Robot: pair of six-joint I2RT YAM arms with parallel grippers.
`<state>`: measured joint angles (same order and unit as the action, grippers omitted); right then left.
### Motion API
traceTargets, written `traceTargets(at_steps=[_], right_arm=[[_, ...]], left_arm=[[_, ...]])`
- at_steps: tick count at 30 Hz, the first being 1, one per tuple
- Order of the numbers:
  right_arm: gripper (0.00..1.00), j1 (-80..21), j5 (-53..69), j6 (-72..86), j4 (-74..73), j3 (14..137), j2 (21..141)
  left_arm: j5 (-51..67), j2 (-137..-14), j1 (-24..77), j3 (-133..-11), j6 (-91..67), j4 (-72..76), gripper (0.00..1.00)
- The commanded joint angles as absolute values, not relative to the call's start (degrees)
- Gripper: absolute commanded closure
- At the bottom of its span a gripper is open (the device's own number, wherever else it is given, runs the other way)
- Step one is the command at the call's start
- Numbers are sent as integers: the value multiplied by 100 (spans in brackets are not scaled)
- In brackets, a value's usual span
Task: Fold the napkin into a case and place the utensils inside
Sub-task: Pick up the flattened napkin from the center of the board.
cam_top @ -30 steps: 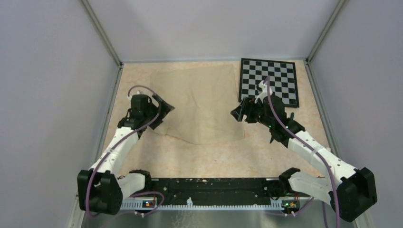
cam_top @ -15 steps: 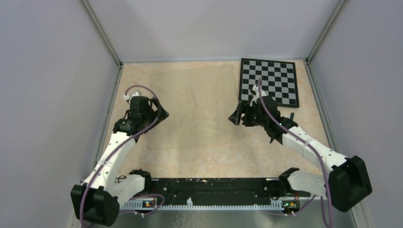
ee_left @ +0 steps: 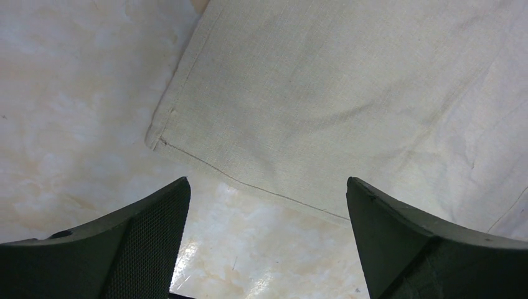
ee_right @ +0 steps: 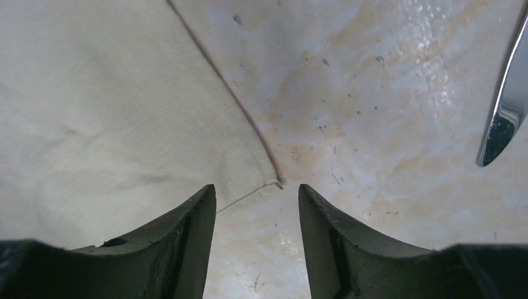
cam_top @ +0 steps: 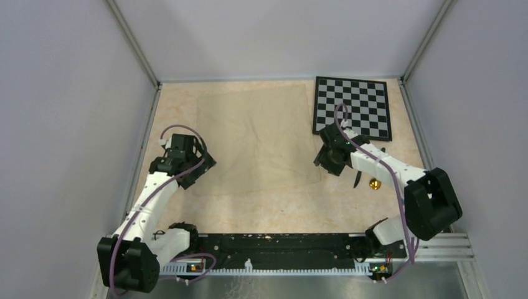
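The beige napkin lies spread flat on the table, its hemmed near-left corner and near-right corner showing in the wrist views. My left gripper hovers just off the near-left corner, open wide and holding nothing. My right gripper is low at the near-right corner, its jaws partly apart with the napkin's corner between them. The spoon, with a gold bowl and a dark handle, lies right of that gripper. The silver knife's tip shows at the right edge of the right wrist view.
A black-and-white checkered board lies at the back right, touching the napkin's far-right side. Grey walls with metal rails close in the table on three sides. The arms' base rail runs along the near edge.
The napkin's near edge, raised a second ago, now lies flat. Both grippers have dropped toward the near corners. The right jaws have narrowed, and the right arm has swung aside, uncovering the spoon.
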<state>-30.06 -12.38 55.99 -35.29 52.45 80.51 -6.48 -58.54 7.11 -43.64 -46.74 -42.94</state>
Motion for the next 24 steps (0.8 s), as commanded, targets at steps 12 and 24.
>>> traceTargets(at_steps=[12,24], right_arm=[[50,-3698,-1858,6967,-4509,6244,9647],[50,-3917,-2049,7710,-4974,6330,10116]], left_arm=[[-975,-5486,702,-4924,-4029,-4532,7],[-1213,-5385,700,-5076,-3960,-4813,5]])
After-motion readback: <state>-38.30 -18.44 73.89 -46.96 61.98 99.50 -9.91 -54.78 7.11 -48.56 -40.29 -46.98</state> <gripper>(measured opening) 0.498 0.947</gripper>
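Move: The flat napkin's near right corner lies about 7 cm below the right hand, some 3 cm back and 1 cm to its left. Off to this hand's right are the knife, about 12 cm away and 3 cm ahead, and the spoon, 17 cm away and 3 cm ahead; the chessboard's middle is some 23 cm ahead and 9 cm right. From the left hand that corner is about 34 cm right, level fore and aft, and 10 cm below. The right hand sinks about 5 cm onto the napkin's near right corner, easing some 2 cm back and, after the first part of the drop, 2 cm left, while the wrist tips the fingers some 15 degrees nearer to straight down and its half-open fingers keep their gap, ending with the corner between the tips. The left hand, empty and still wide open, rises about 4 cm above the near left part of the napkin. ##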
